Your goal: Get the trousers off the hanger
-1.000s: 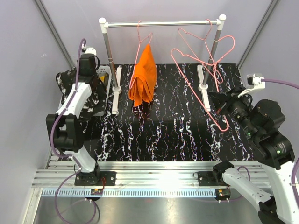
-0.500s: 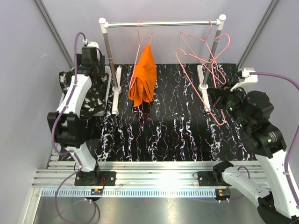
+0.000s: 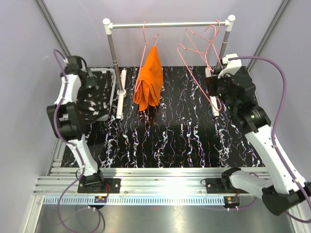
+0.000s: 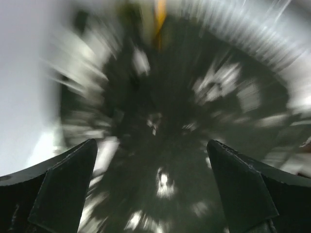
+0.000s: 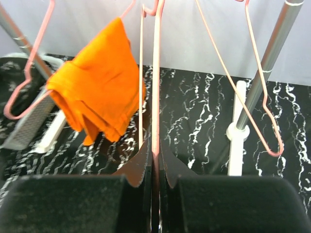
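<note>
Bright orange trousers [image 3: 149, 80] [image 5: 97, 92] hang folded on a pink hanger [image 3: 145, 43] at the middle of the rail. Black trousers with white speckles [image 3: 95, 97] lie in the white basket [image 3: 111, 77] at the far left. My left gripper [image 3: 89, 83] [image 4: 151, 145] hovers over them, open, with nothing between its fingers; its wrist view is blurred by motion. My right gripper [image 3: 214, 91] [image 5: 155, 158] is shut on the wire of an empty pink hanger [image 3: 194, 51] [image 5: 156, 87] beside the rack's right post.
The rack's rail [image 3: 170, 24] spans the back on two grey posts [image 3: 113, 58] [image 5: 265, 73] with white feet. A second empty pink hanger [image 3: 212, 36] [image 5: 265, 111] hangs near the right post. A black marbled mat [image 3: 165, 136] covers the table.
My left gripper has opened, dropped the black speckled trousers into the basket and moved lower over it. My right arm has carried the empty hanger back toward the rail.
</note>
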You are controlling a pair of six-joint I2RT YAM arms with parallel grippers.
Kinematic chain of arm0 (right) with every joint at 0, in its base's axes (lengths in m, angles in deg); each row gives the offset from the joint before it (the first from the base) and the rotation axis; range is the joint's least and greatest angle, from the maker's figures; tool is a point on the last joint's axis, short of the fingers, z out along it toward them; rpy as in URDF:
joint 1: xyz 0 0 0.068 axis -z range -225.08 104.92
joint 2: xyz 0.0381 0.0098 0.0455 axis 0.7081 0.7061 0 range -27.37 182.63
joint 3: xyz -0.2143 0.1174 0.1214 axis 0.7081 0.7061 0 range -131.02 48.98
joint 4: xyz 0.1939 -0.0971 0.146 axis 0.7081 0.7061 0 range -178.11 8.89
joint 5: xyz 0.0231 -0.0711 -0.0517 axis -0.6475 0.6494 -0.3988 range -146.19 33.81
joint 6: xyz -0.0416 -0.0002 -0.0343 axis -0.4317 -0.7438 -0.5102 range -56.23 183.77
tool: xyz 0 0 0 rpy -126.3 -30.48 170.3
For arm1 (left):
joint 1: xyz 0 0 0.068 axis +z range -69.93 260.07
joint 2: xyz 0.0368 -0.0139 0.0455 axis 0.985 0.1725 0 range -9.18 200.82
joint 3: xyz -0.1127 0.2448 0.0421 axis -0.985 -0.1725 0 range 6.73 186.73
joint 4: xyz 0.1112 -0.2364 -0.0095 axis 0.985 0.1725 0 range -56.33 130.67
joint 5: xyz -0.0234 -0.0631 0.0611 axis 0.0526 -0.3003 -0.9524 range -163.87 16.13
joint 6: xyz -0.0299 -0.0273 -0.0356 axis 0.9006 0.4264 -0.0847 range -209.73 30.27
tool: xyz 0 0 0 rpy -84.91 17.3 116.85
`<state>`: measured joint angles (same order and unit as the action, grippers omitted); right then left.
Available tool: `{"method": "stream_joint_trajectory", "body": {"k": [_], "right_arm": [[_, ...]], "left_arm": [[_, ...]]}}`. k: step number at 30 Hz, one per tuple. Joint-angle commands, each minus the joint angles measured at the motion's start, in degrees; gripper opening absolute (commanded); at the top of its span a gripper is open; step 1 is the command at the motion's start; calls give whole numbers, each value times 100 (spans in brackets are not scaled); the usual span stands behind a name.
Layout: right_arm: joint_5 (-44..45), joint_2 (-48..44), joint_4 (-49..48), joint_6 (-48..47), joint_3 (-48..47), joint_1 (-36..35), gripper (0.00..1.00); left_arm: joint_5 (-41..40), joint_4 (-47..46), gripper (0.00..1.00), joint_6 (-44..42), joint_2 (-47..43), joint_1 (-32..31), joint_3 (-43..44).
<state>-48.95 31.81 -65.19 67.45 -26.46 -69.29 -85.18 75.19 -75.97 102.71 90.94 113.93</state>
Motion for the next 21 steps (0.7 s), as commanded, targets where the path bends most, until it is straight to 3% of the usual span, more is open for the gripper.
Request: {"method": "stream_joint_trajectory", "body": {"k": [1,6,10,18,21], "right_arm": [[356,356,-752,-307,-279,30,0],[541,726,-1394,-333,-217,21,0],[646,1217,-1755,-333,-392,39,0],[875,2000,-2107,-623,-858,118,0],[963,2404,-2125,-606,-1130,311,0]], "left_arm": [[700,419,99,347,367,-42,-566],[1034,629,99,242,1131,90,-305],[1315,928,99,241,1037,117,37],[728,998,99,189,-1291,56,-287],[727,806,99,197,-2397,-50,-857]]}}
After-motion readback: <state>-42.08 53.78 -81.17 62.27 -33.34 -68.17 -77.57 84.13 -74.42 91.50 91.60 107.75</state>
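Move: The right hand grips the near side of an empty hanger; its goal, the rail spot near the right end, lies some 25 cm ahead, 3 cm left and roughly 12 cm higher. An already hung hanger sits 5 cm right of the hand at that distance, the right post about 8 cm right; the orange trousers hang 20 cm ahead, 26 cm left, 12 cm lower. The black trousers in the basket lie under the left hand, 5 cm to its right, 13 cm down. Pinching the bare pink hanger throughout, the right hand carries it forward about 12 cm towards the rail, sinking slightly and turning a few degrees clockwise. The left, fingers staying wide open, plunges some 12 cm towards the black trousers while tipping down, lingers low, then climbs about 14 cm and backs off towards its base. ##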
